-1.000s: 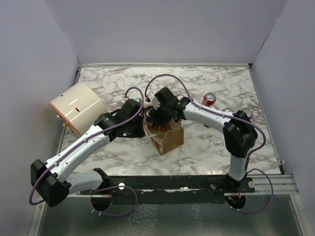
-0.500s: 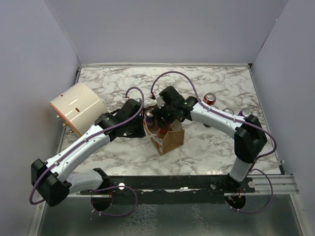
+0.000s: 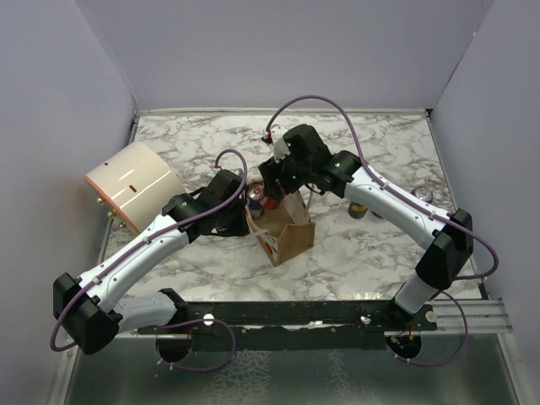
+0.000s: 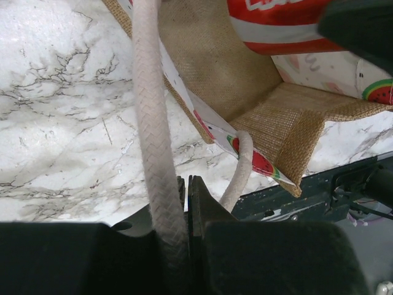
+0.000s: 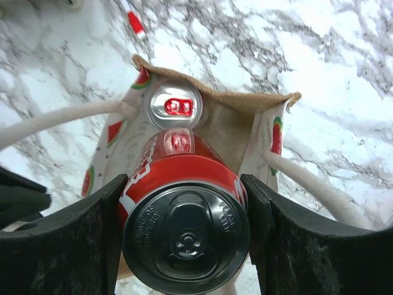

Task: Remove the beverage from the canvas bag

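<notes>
The canvas bag (image 3: 291, 238) stands open mid-table, brown with watermelon print and white rope handles (image 4: 150, 123). My left gripper (image 3: 243, 209) is shut on one of the bag's rope handles. My right gripper (image 3: 272, 192) is shut on a red beverage can (image 5: 184, 184) and holds it tilted just above the bag's mouth (image 5: 261, 132). The can's side also shows in the left wrist view (image 4: 276, 24). A second can (image 5: 175, 106), with a silver top and red tab, sits inside the bag below the held one.
A large cream cylinder (image 3: 131, 184) lies at the left. More cans (image 3: 359, 209) stand to the right of the bag, partly hidden behind my right arm. The walls close off the back and sides.
My right gripper has risen and moved back with the red can, lifting it from inside the bag to above its mouth. The left gripper has stayed on the rope handle.
</notes>
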### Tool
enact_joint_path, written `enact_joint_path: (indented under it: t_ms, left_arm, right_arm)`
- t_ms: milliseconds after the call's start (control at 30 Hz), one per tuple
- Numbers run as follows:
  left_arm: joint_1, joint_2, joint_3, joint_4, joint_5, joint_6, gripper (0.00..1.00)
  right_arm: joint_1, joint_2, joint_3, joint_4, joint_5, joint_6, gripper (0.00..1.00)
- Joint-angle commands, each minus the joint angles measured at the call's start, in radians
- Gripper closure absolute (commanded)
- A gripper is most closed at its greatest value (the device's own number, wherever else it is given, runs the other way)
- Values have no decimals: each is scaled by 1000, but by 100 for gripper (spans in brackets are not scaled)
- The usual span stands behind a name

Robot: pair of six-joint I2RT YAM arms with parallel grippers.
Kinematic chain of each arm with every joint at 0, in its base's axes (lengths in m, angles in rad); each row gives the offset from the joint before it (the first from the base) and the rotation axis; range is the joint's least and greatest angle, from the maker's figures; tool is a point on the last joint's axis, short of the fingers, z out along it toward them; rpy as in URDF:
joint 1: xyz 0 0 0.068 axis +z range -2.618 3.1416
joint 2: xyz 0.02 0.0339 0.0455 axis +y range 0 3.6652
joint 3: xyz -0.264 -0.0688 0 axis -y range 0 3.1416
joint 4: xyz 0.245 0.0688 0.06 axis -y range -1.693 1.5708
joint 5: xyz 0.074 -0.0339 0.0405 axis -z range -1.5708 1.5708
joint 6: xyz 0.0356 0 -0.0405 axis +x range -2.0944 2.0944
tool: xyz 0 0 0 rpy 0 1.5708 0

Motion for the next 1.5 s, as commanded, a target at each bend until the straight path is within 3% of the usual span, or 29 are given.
enact_joint_path:
  t_ms: [0, 133, 367, 467, 700, 1000, 1267, 1367, 1467]
  left_arm:
    - [6, -31, -11, -4, 18, 2, 90]
    - [6, -40, -18, -6, 17, -2, 90]
    - [6, -46, -23, -1, 15, -13, 90]
    - [6, -51, -26, 4, 16, -19, 90]
    - [6, -49, -29, 13, 16, -25, 90]
    - [6, -13, -3, 16, 17, 0, 90]
    - [6, 17, 14, 16, 22, 24, 90]
    - [7, 24, 19, 15, 23, 27, 90]
    - [6, 23, 23, 10, 22, 29, 90]
  right_arm:
    - [-5, -74, 65, 73, -62, 62, 90]
    - [-4, -103, 57, 113, -92, 124, 98]
    - [-5, -141, 23, 191, -152, 240, 98]
    - [-4, -159, 48, 185, -111, 233, 98]
    - [-4, -261, 60, 206, 156, 122, 98]
    - [-4, -493, -182, 455, 599, -45, 98]
    - [-6, -535, -301, 552, 938, -136, 98]
    - [-21, -534, -353, 639, 1014, -171, 98]
    - [-88, -522, -358, 648, 982, -133, 98]
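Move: Some 25 cm to the right hand's right, 4 cm ahead and 15 cm lower stands the black can, nearest of the cans already taken out; the purple can is about 7 cm right of it. The canvas bag lies almost directly under the hand, its middle 3 cm right and 2 cm back, with the last can inside 5 cm left and 4 cm ahead. From the left hand the black can is about 31 cm right, 14 cm ahead. Lifting the held red can out over the canvas bag, the right hand first rises nearly straight up with a slight roll, then swings right and up, and sinks a few centimetres at the end, some 18 cm farther right and 15 cm higher, towards the standing cans. On the swing the wrist turns clockwise and levels out, fingers staying shut on the can; the left hand keeps its hold on the strap. ##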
